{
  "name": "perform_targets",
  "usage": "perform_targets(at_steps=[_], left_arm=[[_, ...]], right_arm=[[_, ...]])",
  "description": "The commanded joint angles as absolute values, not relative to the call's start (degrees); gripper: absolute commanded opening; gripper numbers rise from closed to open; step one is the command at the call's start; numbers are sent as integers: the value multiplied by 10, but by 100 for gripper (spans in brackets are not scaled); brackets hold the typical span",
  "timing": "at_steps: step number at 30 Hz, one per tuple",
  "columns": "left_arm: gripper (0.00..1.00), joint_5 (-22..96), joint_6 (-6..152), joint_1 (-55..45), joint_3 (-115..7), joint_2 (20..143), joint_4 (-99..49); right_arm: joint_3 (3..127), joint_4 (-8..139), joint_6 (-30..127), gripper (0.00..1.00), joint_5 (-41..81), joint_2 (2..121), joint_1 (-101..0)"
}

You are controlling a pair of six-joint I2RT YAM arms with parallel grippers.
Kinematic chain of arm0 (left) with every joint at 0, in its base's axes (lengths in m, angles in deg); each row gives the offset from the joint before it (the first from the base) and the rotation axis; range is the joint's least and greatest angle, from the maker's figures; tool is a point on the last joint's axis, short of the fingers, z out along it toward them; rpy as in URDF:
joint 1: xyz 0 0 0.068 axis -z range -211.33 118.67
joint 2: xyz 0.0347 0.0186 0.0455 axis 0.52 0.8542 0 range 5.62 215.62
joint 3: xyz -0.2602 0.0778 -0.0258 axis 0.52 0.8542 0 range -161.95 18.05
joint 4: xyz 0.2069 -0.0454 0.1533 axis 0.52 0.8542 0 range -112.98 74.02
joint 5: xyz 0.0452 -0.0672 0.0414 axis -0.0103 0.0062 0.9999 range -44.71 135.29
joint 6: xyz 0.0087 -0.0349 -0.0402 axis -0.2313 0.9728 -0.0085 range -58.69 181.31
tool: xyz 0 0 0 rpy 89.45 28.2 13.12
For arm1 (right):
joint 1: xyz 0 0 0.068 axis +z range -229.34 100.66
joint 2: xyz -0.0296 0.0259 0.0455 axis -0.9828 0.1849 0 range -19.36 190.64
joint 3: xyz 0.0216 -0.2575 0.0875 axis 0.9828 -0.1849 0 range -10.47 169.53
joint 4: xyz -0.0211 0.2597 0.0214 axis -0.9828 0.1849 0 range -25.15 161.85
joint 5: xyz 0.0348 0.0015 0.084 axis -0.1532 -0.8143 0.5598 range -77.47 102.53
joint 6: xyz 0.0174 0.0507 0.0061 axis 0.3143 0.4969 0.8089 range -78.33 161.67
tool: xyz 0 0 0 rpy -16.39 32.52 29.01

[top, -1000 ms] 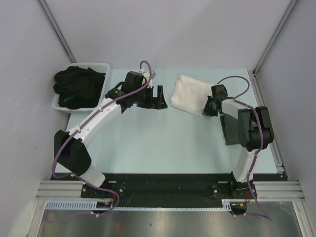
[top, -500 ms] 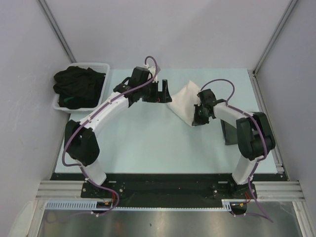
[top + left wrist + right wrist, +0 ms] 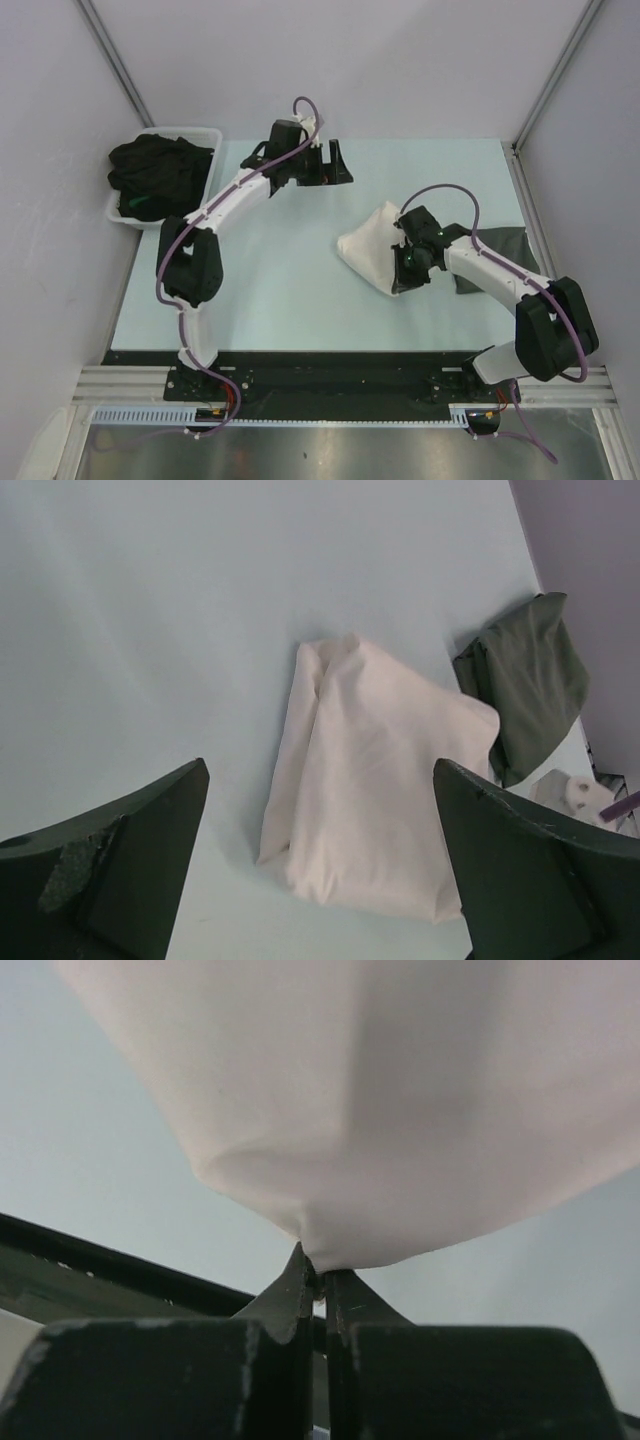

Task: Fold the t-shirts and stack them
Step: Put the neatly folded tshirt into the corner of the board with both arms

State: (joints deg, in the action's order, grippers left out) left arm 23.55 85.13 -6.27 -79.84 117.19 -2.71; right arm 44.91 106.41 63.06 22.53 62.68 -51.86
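A cream-white t-shirt [image 3: 368, 248], folded into a bundle, lies right of the table's middle. My right gripper [image 3: 408, 264] is shut on its near right edge. In the right wrist view the pale cloth [image 3: 380, 1090] bulges out above the shut right gripper [image 3: 318, 1275]. A dark grey t-shirt [image 3: 497, 248] lies just to the right, partly under the right arm. My left gripper [image 3: 338, 163] hangs open at the back of the table, apart from the cloth. Its wrist view looks down between the open left gripper [image 3: 318, 770] at the cream t-shirt [image 3: 370, 790] and the grey t-shirt [image 3: 530, 675].
A white tub [image 3: 185, 131] at the back left holds a heap of black t-shirts [image 3: 160, 175]. Grey walls enclose the table on three sides. A black rail with the arm bases [image 3: 330, 375] runs along the near edge.
My right gripper has dragged the cream-white t-shirt nearer and toward the table's middle. The left arm has stretched farther back, its gripper still open.
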Motion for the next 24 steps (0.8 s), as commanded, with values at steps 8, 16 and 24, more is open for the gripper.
perform_targets(at_steps=[8,16,24], left_arm=[[99,137,898,-29,-938,1321,-35],[100,113,903,-3,-964,1382,-9],[99,103,915,5,-956,1407,-31]], right_arm=[[424,1147,656,0,199,580,-506],[423,1155,666,0,185,556,-506],[419,1160,666,0,176,541,-508]])
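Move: Still pinched at its near corner by the right hand, the folded white t-shirt stretches away from that hand. Its far corner lies some 26 cm ahead of the right hand and 2 cm left; from the open left hand it is about 14 cm to the right, 5 cm ahead and 18 cm below. The dark folded t-shirt lies roughly 13 cm ahead of the right hand, 25 cm to its right and 6 cm below. Down and to the right, about 10 cm each, the left hand swoops in towards the white t-shirt's far corner, edging forward first and then back; it tips some 15 degrees steeper and turns clockwise about as much, fingers wide open. The right hand keeps its pinch, draws the near corner back some 3 cm, then drifts slightly right. ##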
